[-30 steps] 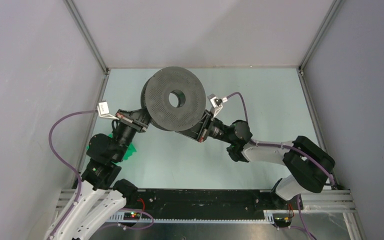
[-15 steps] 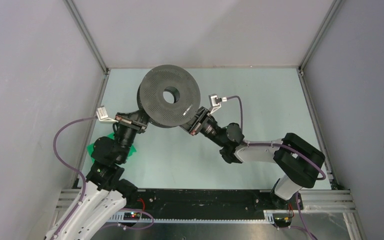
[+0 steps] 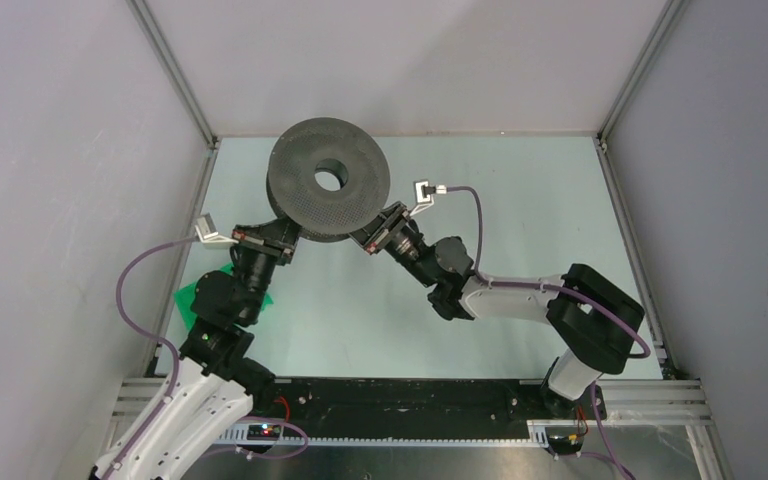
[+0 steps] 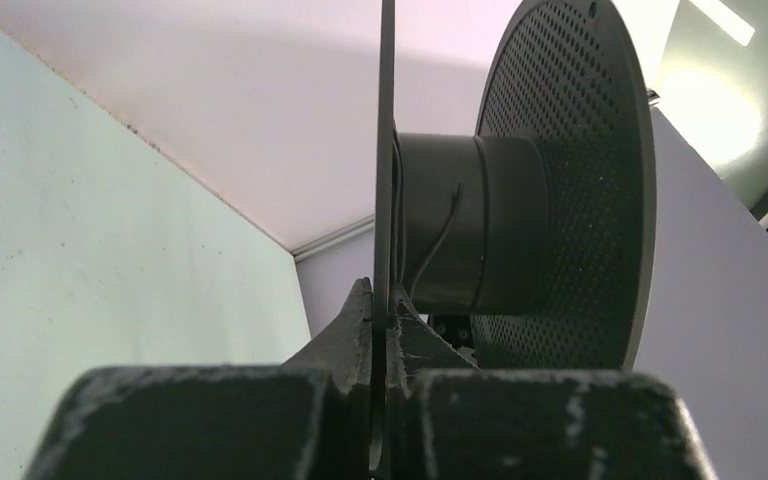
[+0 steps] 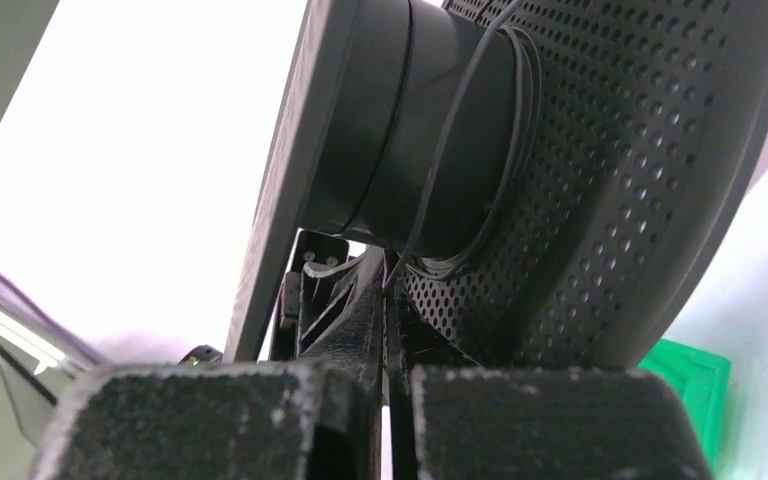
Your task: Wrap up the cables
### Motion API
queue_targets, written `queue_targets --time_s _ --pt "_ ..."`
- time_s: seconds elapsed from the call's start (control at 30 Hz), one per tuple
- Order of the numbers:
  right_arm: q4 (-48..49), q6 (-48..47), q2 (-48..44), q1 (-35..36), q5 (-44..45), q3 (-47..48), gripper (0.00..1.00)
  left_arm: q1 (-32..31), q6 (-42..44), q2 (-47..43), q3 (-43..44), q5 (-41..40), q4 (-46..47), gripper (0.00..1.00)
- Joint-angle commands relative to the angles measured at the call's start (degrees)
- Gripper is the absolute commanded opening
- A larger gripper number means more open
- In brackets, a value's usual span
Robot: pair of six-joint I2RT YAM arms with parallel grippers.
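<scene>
A dark grey perforated spool (image 3: 305, 180) hangs above the table between both grippers. My left gripper (image 3: 278, 234) is shut on the thin edge of one spool flange (image 4: 385, 150), seen edge-on in the left wrist view between the fingertips (image 4: 360, 310). The cable (image 5: 505, 150), a thin black wire, loops loosely round the spool's hub (image 5: 430, 120) and runs down into my right gripper (image 5: 388, 282), which is shut on it. A short strand of the cable (image 4: 440, 240) also lies on the hub in the left wrist view. My right gripper (image 3: 370, 233) sits at the spool's lower right rim.
A green flat object (image 3: 196, 297) lies on the pale table under the left arm, also visible as a green corner (image 5: 700, 380) in the right wrist view. Metal frame posts (image 3: 175, 75) and grey walls enclose the table on three sides.
The spool and my right gripper have moved a little to the left and away from the arm bases. Both grips look unchanged.
</scene>
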Motion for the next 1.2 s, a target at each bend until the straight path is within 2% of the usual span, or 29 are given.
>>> queue_targets --time_s 0.0,0.13,0.43,0.67,0.87,1.17 --pt "-9.93 -1.67 2.44 0.45 4.92 3.38 0.0 -1.46 -4.81 -0.49 0.15 7.87 5.96 0.0" --pt "-13.46 -2.19 1.7 0.65 4.69 3.37 0.0 -1.42 -4.32 -1.04 0.25 7.08 5.98 0.0" --pt "-23.42 -6.17 -3.49 1.29 6.01 2.15 0.14 -1.4 -3.73 -2.58 -0.58 5.91 5.98 0.0" --pt "-23.14 -8.33 -6.79 1.34 7.64 -0.88 0.16 -1.41 -3.5 -2.85 -0.37 5.41 5.99 0.0" --pt "-25.45 -9.93 -9.79 0.77 8.5 -1.75 0.25 -1.34 -3.64 -2.44 -0.36 5.46 5.98 0.0" --pt "-26.5 -10.04 -10.81 0.22 7.61 -2.48 0.28 -1.45 -3.65 -2.43 -0.08 5.51 6.0 0.0"
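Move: Up to the right-hand side of the spool, the right fingers pinch the cable: the spool's middle is about 7 cm ahead, 5 cm left and 3 cm above them. The left gripper is some 11 cm left of them, level in reach and height. From the left hand, gripping the lower flange's rim, the spool's middle lies roughly 8 cm ahead, 6 cm right and 5 cm up; the green tray is some 5 cm back, 20 cm left and 33 cm below. Sinking about 3 cm, the right hand first eases forward a little, then draws back and finally right, rolling some 15 degrees so its left side drops, while its fingers open to about a quarter and let go of the cable. The left hand keeps its pinch on the flange rim, lowering the spool by 1.5 cm early on, then holding it. ##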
